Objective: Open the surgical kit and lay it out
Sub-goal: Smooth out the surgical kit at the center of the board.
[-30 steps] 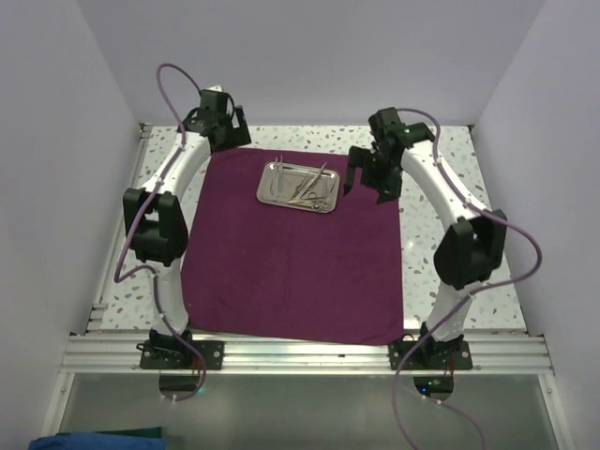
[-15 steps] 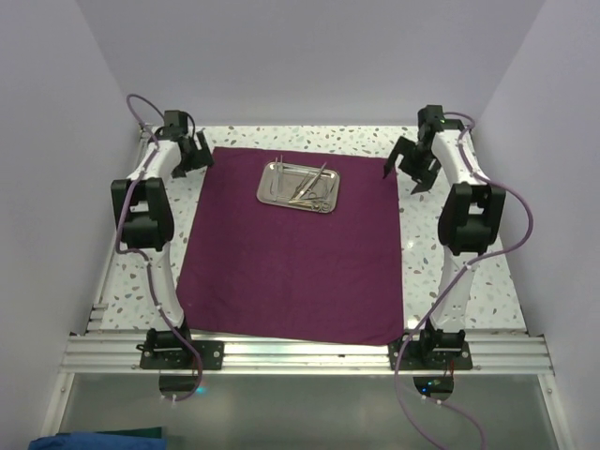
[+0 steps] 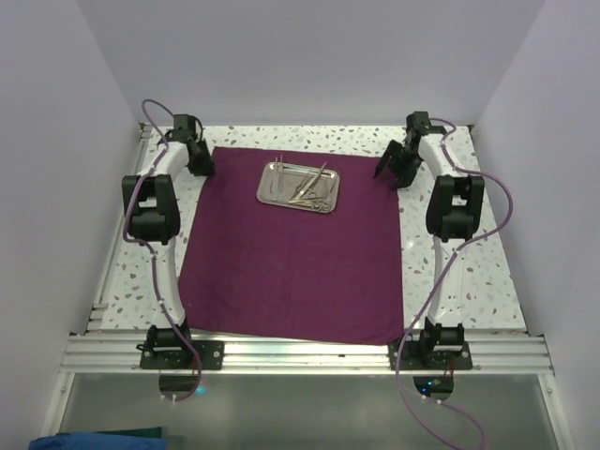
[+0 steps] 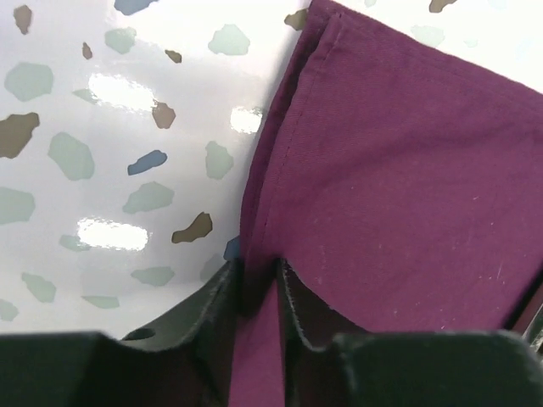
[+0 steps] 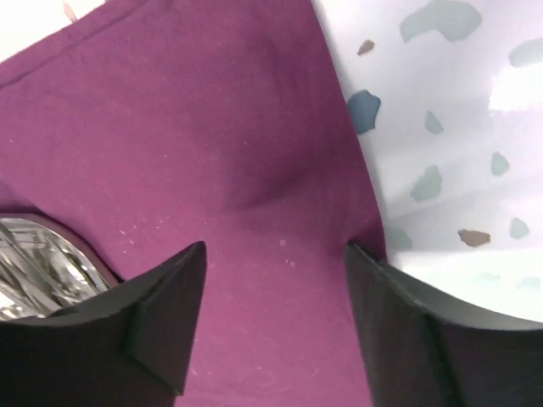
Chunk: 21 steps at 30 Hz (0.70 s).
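Observation:
The surgical kit's dark purple cloth wrap [image 3: 291, 272] lies spread flat on the speckled table. Its small steel tray [image 3: 263, 187] sits near the cloth's far edge and holds thin silver instruments [image 3: 305, 185]. My left gripper [image 3: 202, 161] is at the cloth's far left corner. In the left wrist view it [image 4: 259, 284] is shut on a pinched fold of the cloth's hem [image 4: 254, 212]. My right gripper [image 3: 392, 171] is at the far right corner. Its jaws [image 5: 276, 254] stand open over the cloth [image 5: 212, 127], one fingertip [image 5: 361, 259] at the cloth's side edge. The tray [image 5: 38, 259] shows at lower left.
The speckled white tabletop [image 3: 450, 272] borders the cloth on both sides. White walls enclose the left, right and back. An aluminium rail [image 3: 300, 354] carries both arm bases at the near edge. A blue-green cloth [image 3: 94, 439] lies below the rail at left.
Both arms swung outward from beside the tray to the cloth's far corners. The left jaws closed on the cloth's hem. The right jaws narrowed somewhat.

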Tool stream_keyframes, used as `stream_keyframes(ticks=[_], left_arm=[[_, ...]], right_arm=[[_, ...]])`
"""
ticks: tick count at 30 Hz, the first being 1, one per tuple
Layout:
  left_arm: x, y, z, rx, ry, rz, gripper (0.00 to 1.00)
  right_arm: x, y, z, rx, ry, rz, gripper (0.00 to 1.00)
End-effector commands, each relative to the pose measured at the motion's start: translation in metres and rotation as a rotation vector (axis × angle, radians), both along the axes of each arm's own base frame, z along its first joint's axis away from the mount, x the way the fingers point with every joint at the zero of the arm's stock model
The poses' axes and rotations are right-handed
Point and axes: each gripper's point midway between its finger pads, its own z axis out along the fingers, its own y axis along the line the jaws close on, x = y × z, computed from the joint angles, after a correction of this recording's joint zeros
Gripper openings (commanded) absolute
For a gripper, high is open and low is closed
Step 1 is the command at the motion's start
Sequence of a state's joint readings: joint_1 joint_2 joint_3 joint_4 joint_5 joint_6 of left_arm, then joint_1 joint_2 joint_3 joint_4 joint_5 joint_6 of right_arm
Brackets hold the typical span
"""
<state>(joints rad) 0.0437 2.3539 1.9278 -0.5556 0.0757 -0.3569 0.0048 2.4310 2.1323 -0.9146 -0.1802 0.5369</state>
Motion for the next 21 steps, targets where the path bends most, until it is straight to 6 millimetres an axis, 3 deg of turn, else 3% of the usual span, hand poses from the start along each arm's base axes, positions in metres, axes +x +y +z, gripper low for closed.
stream_keyframes(ticks=[1,3,6,9,10,11,21], left_arm=[[-0.003,-0.010,-0.020,-0.057,0.040,-0.025,0.22],[-0.004,-0.011,-0.022,-0.063,0.044,-0.027,0.12],[-0.006,-0.011,-0.024,-0.064,0.049,-0.029,0.00],[-0.007,-0.011,-0.024,-0.064,0.049,-0.029,0.00],[-0.006,-0.012,-0.024,-0.064,0.049,-0.027,0.00],[-0.007,-0.010,-0.023,-0.060,0.051,-0.023,0.00],[0.003,0.022,-0.004,0.021,0.007,0.117,0.00]], right_arm=[[0.012,0.006,-0.021,0.022,-0.001,0.017,0.64],[0.012,0.000,-0.026,-0.007,0.006,0.015,0.60],[0.014,-0.001,-0.035,-0.017,0.007,0.013,0.46],[0.019,0.001,-0.045,-0.002,0.012,0.002,0.19],[0.019,0.002,-0.055,0.005,0.030,-0.002,0.03],[0.023,0.004,-0.051,0.008,0.021,-0.004,0.00],[0.030,-0.016,-0.046,-0.086,0.009,0.001,0.00]])
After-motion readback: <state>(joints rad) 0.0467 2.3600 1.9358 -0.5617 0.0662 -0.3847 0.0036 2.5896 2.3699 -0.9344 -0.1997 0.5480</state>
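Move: Under the left fingertips, about 1 cm down, lies the drape's left edge, running between them. Its far left corner is some 8 cm ahead and 2 cm right, the instrument tray roughly 30 cm right and 6 cm back. For the right hand, the drape's right edge lies about 3 cm right and 2 cm down, beside the right finger; the far right corner is about 7 cm ahead and 3 cm right, the tray 29 cm left and 4 cm back. Closing on the drape's two side edges while the left hand stays nearly in place: its part-closed fingers shut on the left edge. The right hand eases forward and down about 1 cm each as its wider-open fingers gather and pinch the cloth by the right edge, then, shut, draws that side on forward another 3 cm or so towards the far end of the table. ##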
